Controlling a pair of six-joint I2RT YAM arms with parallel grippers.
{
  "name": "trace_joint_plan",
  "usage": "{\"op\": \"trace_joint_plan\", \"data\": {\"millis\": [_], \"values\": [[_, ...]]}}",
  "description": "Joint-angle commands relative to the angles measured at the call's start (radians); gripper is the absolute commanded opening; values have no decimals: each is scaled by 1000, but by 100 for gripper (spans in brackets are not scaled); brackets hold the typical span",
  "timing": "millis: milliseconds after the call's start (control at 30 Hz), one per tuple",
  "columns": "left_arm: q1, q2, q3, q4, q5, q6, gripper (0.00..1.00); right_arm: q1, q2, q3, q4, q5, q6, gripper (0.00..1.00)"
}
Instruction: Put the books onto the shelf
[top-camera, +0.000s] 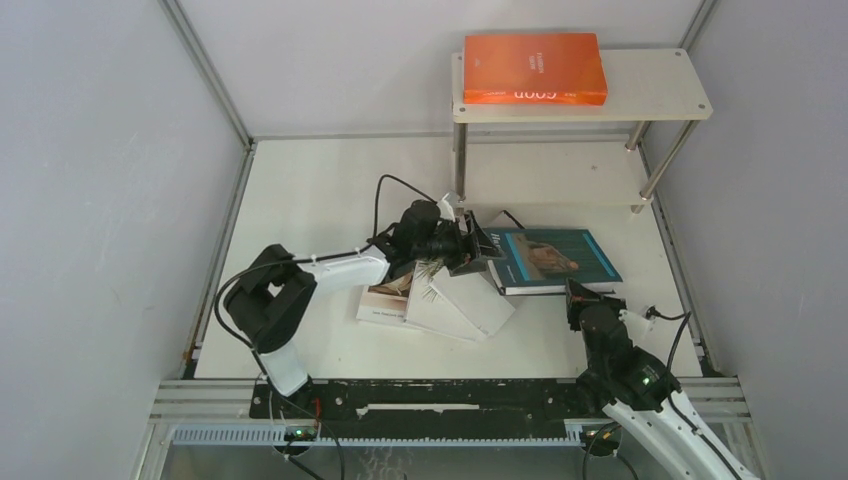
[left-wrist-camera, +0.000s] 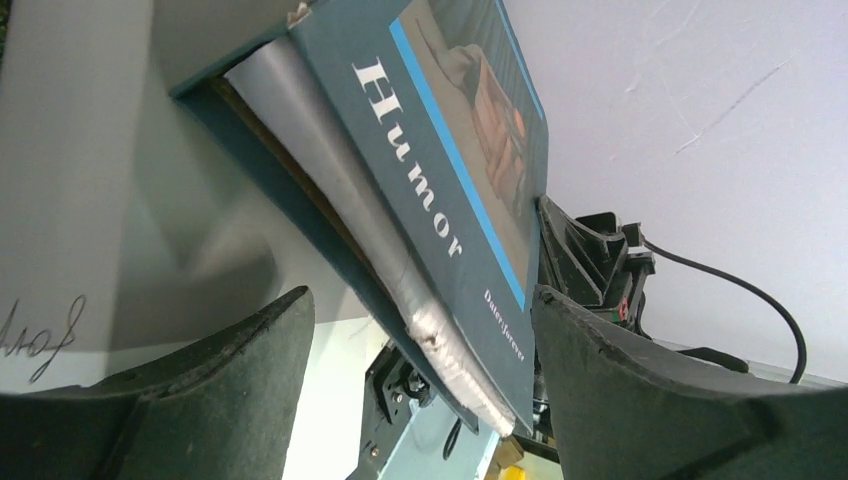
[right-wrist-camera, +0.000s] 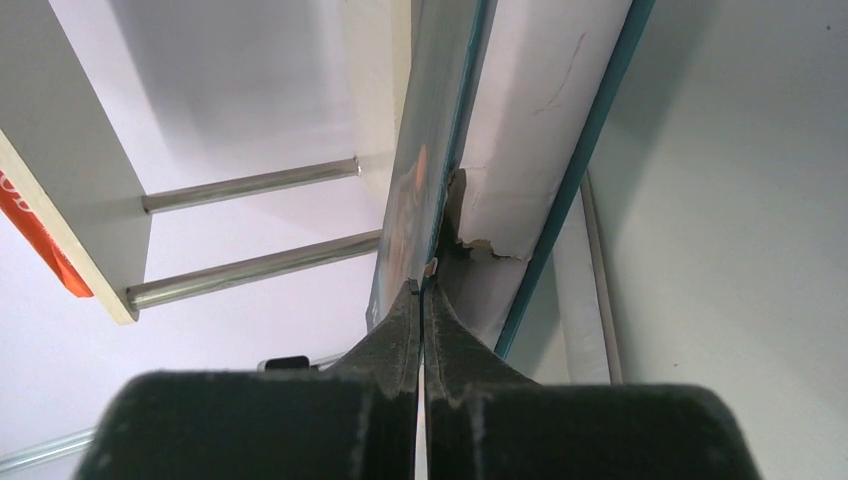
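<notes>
An orange book lies on the top board of the shelf at the back right. A dark teal book is held up off the table in front of it. My left gripper is at its left edge. In the left wrist view its jaws stand wide open, with the teal book's corner between them and its front cover raised off the pages. My right gripper is at the book's near edge. In the right wrist view it is shut on the teal front cover.
Three pale books lie overlapped on the table left of the teal one, under my left arm. A black cable loops above that arm. Grey walls enclose the table on three sides. The shelf's metal legs show in the right wrist view.
</notes>
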Motion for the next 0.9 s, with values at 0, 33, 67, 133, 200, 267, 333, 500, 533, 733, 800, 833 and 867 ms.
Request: {"op": "trace_joint_plan", "data": {"millis": [0,33,67,133,200,267,333,500,533,733,800,833,867], "values": [[-9,40,80,24,13,-25,83,-8,20,43,78,-23,-38,0],[-10,47,91,24,15,-27,81,-9,22,43,79,-26,-39,0],[-11,55,103,23,18,-30,79,-9,22,43,81,-28,-40,0],[-15,69,119,25,20,-37,75,-13,24,43,90,-32,-48,0],[-19,85,128,46,27,-52,68,-19,28,43,102,-42,-57,0],[-24,102,137,68,40,-69,57,-27,33,43,111,-54,-66,0],[-25,111,137,93,40,-84,40,-35,36,43,118,-66,-73,0],[-26,110,132,122,35,-100,16,-52,43,40,128,-92,-93,0],[-26,107,130,126,35,-103,14,-56,46,40,129,-99,-95,0],[-26,82,122,137,21,-94,8,-84,62,49,146,-140,-145,8],[-25,74,121,136,13,-86,1,-94,66,57,150,-151,-168,20],[-26,71,121,137,8,-83,0,-98,68,60,148,-155,-175,25],[-25,67,122,137,6,-81,0,-105,71,63,145,-160,-181,30]]}}
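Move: To the left hand's right, about 13 cm off and 2 cm back, is the middle of the tilted Humor book, some 3 cm lower; its left edge lies just before the open fingers. From that hand the white book is about 10 cm back, 3 cm left; the leaf book 4 cm back, 10 cm left; the lower shelf board 16 cm ahead, 13 cm right. From the shut right hand, the Humor book's middle is roughly 6 cm ahead and 6 cm left. Sliding about 3 cm to the right and 1.5 cm forward onto the Humor book's left edge, the left hand dips a centimetre, comes back up and closes from wide open to pinch covers and pages. The right hand stays at the near edge, sinks about 1 cm with a slight tilt, and at the end its shut fingers begin to part. ##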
